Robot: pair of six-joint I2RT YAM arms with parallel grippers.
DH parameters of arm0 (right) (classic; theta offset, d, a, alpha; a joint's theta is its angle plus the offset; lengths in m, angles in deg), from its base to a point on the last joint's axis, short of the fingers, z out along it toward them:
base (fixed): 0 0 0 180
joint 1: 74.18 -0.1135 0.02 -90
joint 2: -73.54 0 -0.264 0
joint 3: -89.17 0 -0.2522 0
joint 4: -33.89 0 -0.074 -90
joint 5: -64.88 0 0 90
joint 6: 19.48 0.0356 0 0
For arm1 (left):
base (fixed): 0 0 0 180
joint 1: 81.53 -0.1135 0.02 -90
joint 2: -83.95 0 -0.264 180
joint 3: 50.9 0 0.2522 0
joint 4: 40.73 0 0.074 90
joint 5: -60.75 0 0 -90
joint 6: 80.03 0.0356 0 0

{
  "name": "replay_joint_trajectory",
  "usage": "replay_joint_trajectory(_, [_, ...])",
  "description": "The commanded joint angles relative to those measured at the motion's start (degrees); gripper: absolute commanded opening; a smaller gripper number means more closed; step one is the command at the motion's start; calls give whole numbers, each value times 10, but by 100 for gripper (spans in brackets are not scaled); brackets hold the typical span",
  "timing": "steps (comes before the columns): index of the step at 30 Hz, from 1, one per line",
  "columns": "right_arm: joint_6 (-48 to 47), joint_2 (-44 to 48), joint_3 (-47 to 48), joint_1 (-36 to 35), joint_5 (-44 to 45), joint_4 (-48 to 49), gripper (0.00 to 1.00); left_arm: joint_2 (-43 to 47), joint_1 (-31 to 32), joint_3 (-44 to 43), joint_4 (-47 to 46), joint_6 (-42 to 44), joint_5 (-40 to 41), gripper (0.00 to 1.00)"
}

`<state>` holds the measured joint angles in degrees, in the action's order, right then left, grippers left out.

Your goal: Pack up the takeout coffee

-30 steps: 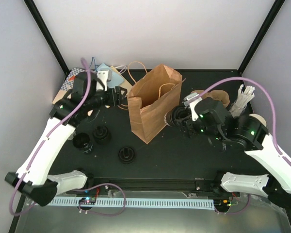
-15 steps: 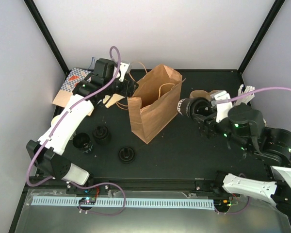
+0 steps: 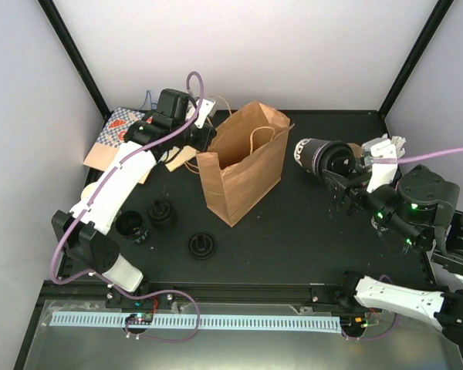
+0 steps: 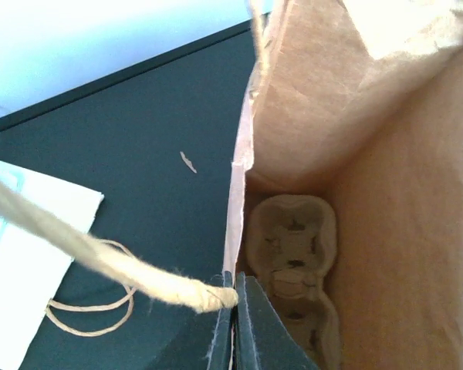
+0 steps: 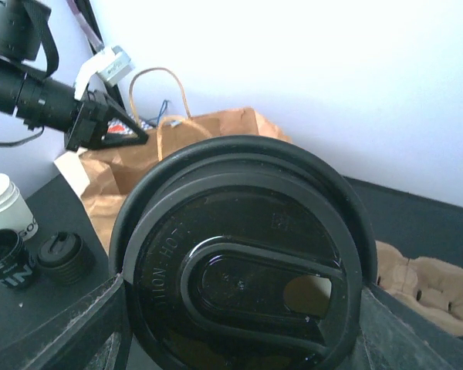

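Note:
The brown paper bag [image 3: 243, 166] stands open mid-table. My left gripper [image 3: 203, 142] is shut on its left rim [image 4: 239, 193], right where the twine handle [image 4: 100, 258] is fixed. A tan pulp cup carrier [image 4: 293, 250] lies on the bag's floor. To the right of the bag, my right gripper [image 3: 338, 166] is shut on a dark cup [image 3: 318, 154] with a black lid [image 5: 243, 254]; the cup is tipped with its base toward the bag. An open dark cup [image 3: 131, 225] and two black lids [image 3: 162, 212] [image 3: 201, 245] sit front left.
Printed packets and paper sheets [image 3: 116, 131] lie at the back left. A white cup [image 5: 1, 202] stands at the left edge. Another pulp carrier [image 5: 432, 289] lies on the right side, near white cutlery [image 3: 387, 148]. Black frame posts rise at the rear corners.
My left gripper reached the bag's left rim and closed on it. The right arm carried the lidded cup to the right and back, away from the bag's side.

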<state>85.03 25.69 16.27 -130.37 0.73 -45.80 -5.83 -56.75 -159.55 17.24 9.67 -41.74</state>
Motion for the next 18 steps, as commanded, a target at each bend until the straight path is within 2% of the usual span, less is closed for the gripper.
replay_joint_trajectory(1, [-35, -18, 41, -2, 24, 31, 62, 45, 3, -22, 14, 35, -35, 2])
replay_joint_trajectory(6, [-82, -45, 57, -1, -4, 74, 62, 92, 19, 16, 7, 59, -67, 1])
replay_joint_trajectory(10, [-146, -38, 7, -1, -83, 133, 57, 125, 41, 48, -11, 80, -88, 1])
replay_joint_trajectory(12, [-155, -34, -17, -2, -96, 158, 56, 139, 58, 62, -21, 95, -86, 2])
replay_joint_trajectory(14, [-169, -36, -33, -2, -115, 161, 54, 152, 73, 74, -30, 109, -79, 1])
replay_joint_trajectory(18, [-222, -37, -84, -2, -210, 154, 46, 160, 94, 86, -39, 126, -75, 2])
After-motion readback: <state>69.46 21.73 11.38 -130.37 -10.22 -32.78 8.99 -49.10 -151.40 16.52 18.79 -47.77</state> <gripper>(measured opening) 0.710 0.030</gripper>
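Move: At the left hand's closed fingers is the paper bag's left rim; the middle of its mouth lies about 8 cm right and 2 cm ahead. A flat cream bag lies some 9 cm left, 3 cm ahead, 30 cm below. From the right hand, holding the black-lidded coffee cup, that mouth is roughly 24 cm ahead, 19 cm left and 15 cm below; the empty cup carrier lies 25 cm ahead, 10 cm right, far below. Keeping its pinch on the bag's rim, the left hand hauls it back about 10 cm and up some 5, edging right late on while turning clockwise nearly 20 degrees. The right hand, still gripping the coffee cup, first lifts 3 to 4 cm, then swings some 7 cm left and sinks back towards the bag's mouth, turning about 15 degrees counter-clockwise. ##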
